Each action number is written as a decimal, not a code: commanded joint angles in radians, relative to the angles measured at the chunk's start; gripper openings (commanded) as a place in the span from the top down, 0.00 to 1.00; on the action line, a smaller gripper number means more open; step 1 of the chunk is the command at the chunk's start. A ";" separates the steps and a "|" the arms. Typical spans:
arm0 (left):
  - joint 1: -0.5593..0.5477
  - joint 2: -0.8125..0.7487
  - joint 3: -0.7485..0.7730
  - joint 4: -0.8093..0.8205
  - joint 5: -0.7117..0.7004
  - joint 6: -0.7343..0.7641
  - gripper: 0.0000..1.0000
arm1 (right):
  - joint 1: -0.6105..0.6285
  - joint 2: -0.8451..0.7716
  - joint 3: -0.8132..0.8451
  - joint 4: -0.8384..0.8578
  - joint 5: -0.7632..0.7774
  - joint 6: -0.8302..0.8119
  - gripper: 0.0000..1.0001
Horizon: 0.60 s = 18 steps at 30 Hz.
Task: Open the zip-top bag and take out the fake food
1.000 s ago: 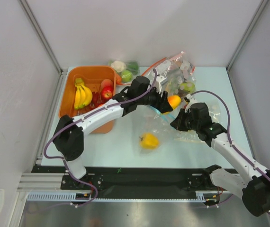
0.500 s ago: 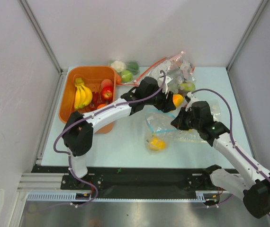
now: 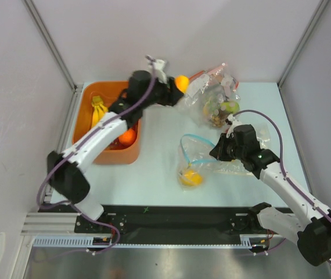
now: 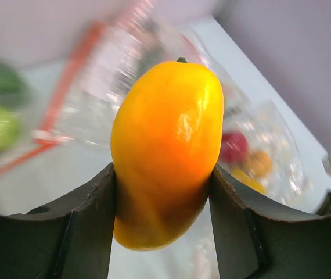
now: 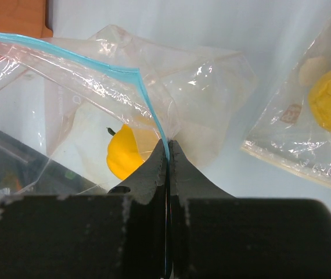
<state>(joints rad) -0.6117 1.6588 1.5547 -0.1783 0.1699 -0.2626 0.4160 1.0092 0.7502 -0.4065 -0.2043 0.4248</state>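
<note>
The zip-top bag (image 3: 199,156) lies mid-table, its teal mouth strip (image 5: 104,65) standing open in a loop. My right gripper (image 3: 220,149) is shut on that strip (image 5: 168,145) at the bag's right side. One yellow piece of fake food (image 3: 190,177) (image 5: 125,152) still sits inside the bag. My left gripper (image 3: 175,86) (image 4: 162,177) is raised at the back of the table, shut on a yellow-orange mango-like piece (image 3: 182,82) (image 4: 166,145) that fills the space between both fingers. A banana bunch (image 3: 99,108) and a round orange (image 3: 127,136) lie in the orange bin (image 3: 84,119).
A clear bag with a red strip (image 3: 216,99), holding fruit, lies at the back right, close to the mango. Another clear bag (image 5: 322,110) with a yellow item rests right of my right gripper. White walls enclose the table on three sides.
My left arm has lifted the mango-like piece away from the bag mouth and swung it back and left toward the bin. The right gripper kept its hold; the bag settled slightly.
</note>
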 commanded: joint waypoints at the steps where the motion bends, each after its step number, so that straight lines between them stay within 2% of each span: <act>1: 0.101 -0.203 -0.008 -0.028 -0.159 -0.026 0.78 | 0.004 0.006 -0.005 0.003 -0.010 -0.015 1.00; 2: 0.163 -0.220 -0.016 -0.055 -0.231 -0.033 0.78 | 0.004 0.009 -0.006 0.006 -0.012 -0.017 1.00; 5: 0.300 -0.272 -0.079 -0.145 -0.305 -0.064 0.74 | 0.006 0.015 -0.003 0.012 -0.017 -0.020 1.00; 8: 0.369 -0.287 -0.140 -0.216 -0.371 -0.038 0.69 | 0.004 0.020 -0.002 0.015 -0.021 -0.024 1.00; 12: 0.386 -0.258 -0.221 -0.265 -0.395 -0.013 0.63 | 0.004 0.032 0.005 0.018 -0.033 -0.031 1.00; 18: 0.389 -0.170 -0.265 -0.257 -0.386 -0.038 0.58 | 0.003 0.040 0.020 0.008 -0.041 -0.043 1.00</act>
<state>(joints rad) -0.2249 1.4715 1.2881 -0.4301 -0.1921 -0.2882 0.4160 1.0492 0.7460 -0.4095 -0.2302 0.4061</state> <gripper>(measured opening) 0.604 0.014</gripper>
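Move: The left gripper already holds the mango high over the table. The middle of the orange bin, where it is to go, lies some 33 cm to its left, 11 cm ahead and 25 cm below. Inside, the orange sits about 8 cm nearer the right wall and 4 cm nearer the robot than that middle; the red apple is roughly 10 cm beyond the orange, and the bananas lie some 5 cm left of the middle. From the right gripper the bin's middle is about 50 cm left and 25 cm ahead. Swing the left gripper some 25 cm left to the bin in a quick arc, rising about 9 cm on the way across, then sink almost straight down about 18 cm above the orange and apple. Turn the hand some 40 degrees counter-clockwise as you cross, tip the fingers down during the descent, and keep the mango gripped. Keep the right fingers shut on the bag's blue zip edge, nearly still. ##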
